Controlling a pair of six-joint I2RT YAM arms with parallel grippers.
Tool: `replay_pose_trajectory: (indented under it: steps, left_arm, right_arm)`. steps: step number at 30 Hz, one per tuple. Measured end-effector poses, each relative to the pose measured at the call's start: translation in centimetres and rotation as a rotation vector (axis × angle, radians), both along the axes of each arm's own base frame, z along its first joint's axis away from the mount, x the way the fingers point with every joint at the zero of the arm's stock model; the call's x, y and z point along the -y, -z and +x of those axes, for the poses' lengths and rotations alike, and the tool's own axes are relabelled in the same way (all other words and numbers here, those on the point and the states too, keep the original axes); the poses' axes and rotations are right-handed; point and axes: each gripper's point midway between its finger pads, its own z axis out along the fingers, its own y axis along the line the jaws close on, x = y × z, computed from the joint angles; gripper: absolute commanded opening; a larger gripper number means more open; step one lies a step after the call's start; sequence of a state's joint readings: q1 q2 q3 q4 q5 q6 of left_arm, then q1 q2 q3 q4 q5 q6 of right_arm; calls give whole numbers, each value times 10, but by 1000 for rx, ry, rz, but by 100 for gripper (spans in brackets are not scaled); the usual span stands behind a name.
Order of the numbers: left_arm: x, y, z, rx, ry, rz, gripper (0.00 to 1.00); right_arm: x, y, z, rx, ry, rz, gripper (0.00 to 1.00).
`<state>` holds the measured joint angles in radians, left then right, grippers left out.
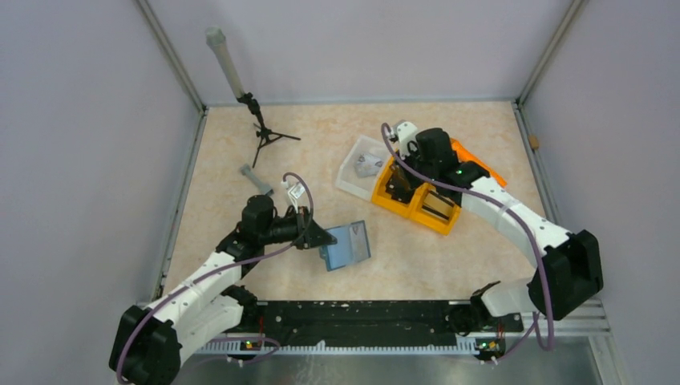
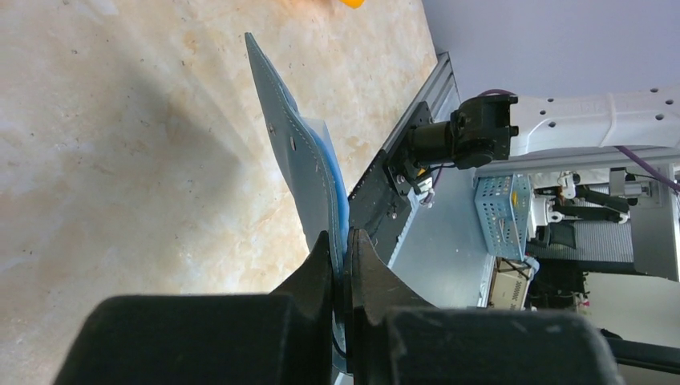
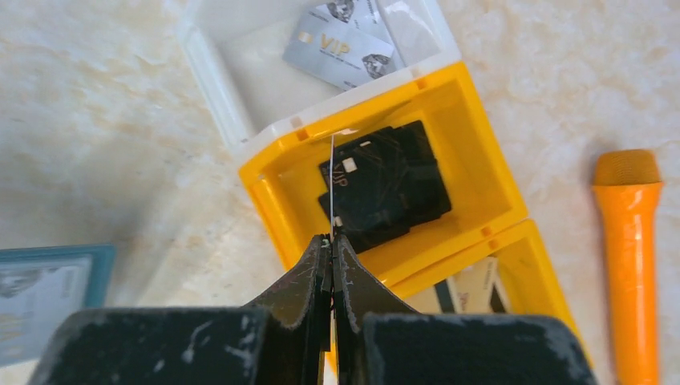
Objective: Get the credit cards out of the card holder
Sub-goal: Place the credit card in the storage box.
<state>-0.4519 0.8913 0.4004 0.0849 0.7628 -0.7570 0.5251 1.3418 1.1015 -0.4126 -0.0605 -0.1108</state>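
Note:
The teal-blue card holder [image 1: 348, 245] hangs open just above the table's middle, pinched at its left edge by my left gripper [image 1: 323, 238]. Seen edge-on in the left wrist view, the card holder [image 2: 295, 152] stands upright from the shut left gripper [image 2: 342, 241]. My right gripper [image 3: 330, 241] is shut on a thin credit card [image 3: 332, 180], edge-on, over the orange bin's compartment [image 3: 473, 172] that holds black cards [image 3: 389, 184]. From above, the right gripper [image 1: 398, 186] is over that bin [image 1: 437, 215]. The card holder [image 3: 48, 293] shows a grey panel.
A white tray [image 3: 240, 72] behind the bin holds a silver VIP card [image 3: 341, 50]. An orange marker-like tool [image 3: 629, 257] lies right of the bin. A small tripod with a grey tube [image 1: 240, 88] stands at the back left, and a grey piece [image 1: 257, 180] lies near it.

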Motion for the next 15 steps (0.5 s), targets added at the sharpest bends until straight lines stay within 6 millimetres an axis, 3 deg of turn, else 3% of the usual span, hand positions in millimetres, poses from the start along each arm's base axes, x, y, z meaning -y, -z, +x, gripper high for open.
replay_pose_trajectory:
  steps: [9, 15]
  left_arm:
    - [-3, 3, -1, -16, -19, 18, 0]
    - [-4, 4, -1, -20, -20, 20, 0]
  right_arm:
    - [2, 14, 47, 132, -73, -347, 0]
    - [16, 30, 62, 139, -76, -521, 0]
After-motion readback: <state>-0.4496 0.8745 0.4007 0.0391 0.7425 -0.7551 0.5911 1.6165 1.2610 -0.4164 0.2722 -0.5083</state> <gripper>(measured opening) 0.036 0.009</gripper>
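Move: The black cards' compartment of the yellow storage box lies about 14 cm ahead of my right hand, almost no offset sideways, some 17 cm below. The white box is about 22 cm ahead and 14 cm to the left; the second yellow compartment is 9 cm ahead and 11 cm to the right, both about as low. From my left hand the black cards' compartment is some 31 cm ahead, 23 cm to the right and 14 cm down. Still pinching the credit card between shut fingers, I carry my right hand about 6 cm forward and 3 cm down towards the compartment with the black cards. On the way I roll the wrist some 30 degrees, left side sinking, so the fingers swing from pointing forward-left to pointing ahead and more steeply down. ##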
